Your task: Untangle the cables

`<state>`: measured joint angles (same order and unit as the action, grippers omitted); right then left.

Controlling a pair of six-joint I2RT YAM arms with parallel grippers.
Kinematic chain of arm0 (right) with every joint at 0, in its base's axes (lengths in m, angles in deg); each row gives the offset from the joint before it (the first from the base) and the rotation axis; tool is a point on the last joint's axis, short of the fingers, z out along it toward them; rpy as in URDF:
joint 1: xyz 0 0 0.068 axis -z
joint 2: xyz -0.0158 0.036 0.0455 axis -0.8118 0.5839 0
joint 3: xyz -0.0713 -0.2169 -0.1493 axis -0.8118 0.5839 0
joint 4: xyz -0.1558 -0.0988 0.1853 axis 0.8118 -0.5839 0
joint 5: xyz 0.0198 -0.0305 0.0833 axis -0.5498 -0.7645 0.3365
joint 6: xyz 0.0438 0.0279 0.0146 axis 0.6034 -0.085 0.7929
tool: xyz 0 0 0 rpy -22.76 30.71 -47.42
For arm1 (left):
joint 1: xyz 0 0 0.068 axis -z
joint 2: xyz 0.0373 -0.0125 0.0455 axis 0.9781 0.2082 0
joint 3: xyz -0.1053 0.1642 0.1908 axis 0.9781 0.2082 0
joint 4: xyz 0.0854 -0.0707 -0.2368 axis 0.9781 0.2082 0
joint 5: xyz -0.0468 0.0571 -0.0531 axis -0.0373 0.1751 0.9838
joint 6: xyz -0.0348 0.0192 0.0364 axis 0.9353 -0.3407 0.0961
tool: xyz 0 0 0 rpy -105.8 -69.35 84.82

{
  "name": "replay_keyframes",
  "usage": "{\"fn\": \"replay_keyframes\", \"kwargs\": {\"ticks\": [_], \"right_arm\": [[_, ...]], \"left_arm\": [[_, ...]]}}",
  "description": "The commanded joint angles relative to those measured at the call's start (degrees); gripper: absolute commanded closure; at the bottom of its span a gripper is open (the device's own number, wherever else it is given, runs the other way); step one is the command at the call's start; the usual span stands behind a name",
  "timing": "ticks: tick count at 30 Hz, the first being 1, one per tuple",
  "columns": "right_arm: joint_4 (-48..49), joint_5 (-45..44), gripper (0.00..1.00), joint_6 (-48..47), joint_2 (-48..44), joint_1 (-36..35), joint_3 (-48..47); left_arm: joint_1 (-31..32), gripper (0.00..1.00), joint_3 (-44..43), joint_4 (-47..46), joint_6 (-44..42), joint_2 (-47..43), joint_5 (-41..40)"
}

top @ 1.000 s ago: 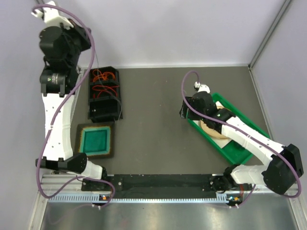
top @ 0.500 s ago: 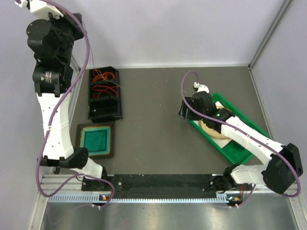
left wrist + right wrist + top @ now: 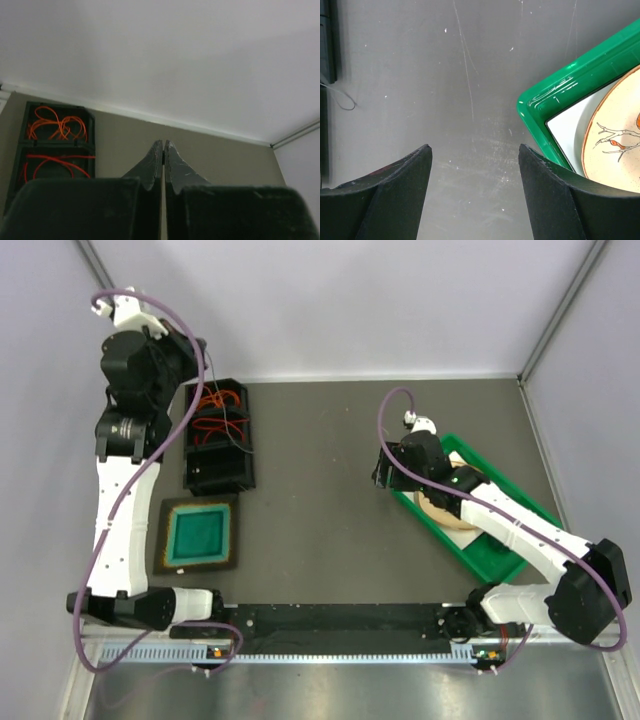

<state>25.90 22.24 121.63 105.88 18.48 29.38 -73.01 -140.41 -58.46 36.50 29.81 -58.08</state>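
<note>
Orange-red cables lie in loose loops in the two far compartments of a black organizer at the back left. They show again as cables in the organizer at the left of the left wrist view. A thin dark cable runs across the organizer, and its loop trails onto the table. My left gripper hangs high above the table, at the organizer's far end, jaws pressed shut; I make out nothing between them. My right gripper hovers open over bare table beside the green bin's corner.
A green bin at the right holds a patterned plate; its corner and the plate fill the right side of the right wrist view. A teal tray sits near the left arm's base. Walls close the back and sides.
The left arm swung up and back toward the corner, then came forward and down again over the organizer's far end. The right arm has not moved.
</note>
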Motion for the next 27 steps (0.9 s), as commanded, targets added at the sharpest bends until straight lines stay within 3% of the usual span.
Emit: {"fn": "replay_keyframes", "kwargs": {"ticks": [1,4,14,27], "right_arm": [[1.9,0.9,0.3,0.2,0.3,0.5,-0.7],[2.3,1.4,0.3,0.1,1.0,0.5,-1.6],[2.0,2.2,0.31,1.0,0.5,0.5,-1.3],[1.6,2.0,0.31,0.9,-0.7,0.5,-0.2]], "left_arm": [[0.3,1.0,5.3,-2.5,2.7,-6.9,2.1],[0.5,1.0,5.6,0.4,2.4,-8.7,1.5],[0.5,1.0,-6.3,7.2,3.4,-7.5,6.5],[0.5,1.0,-5.9,11.5,4.8,-9.9,8.4]]}}
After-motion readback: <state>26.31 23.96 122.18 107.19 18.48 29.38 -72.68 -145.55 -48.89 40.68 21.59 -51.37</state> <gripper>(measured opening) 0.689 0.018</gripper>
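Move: The grey cable is pinched in the left fingers and hangs towards the black organiser. Its empty near compartment lies about 47 cm below the left hand, 6 cm back and 2 cm to the left. The middle compartment with the red cable is 3 cm ahead and 2 cm left; the green tray is 18 cm back and 6 cm left, both similarly low. From the right hand, the empty compartment is some 35 cm left, 4 cm ahead and 15 cm lower. The grey cable, still pinched in the shut left fingers, is drawn back about 8 cm from above the middle of the organiser to over its empty near end. The hand first dips 2 cm, then climbs to some 5 cm above its start, tipping slightly upward and turning about 5 degrees clockwise, before easing almost to a stop. ##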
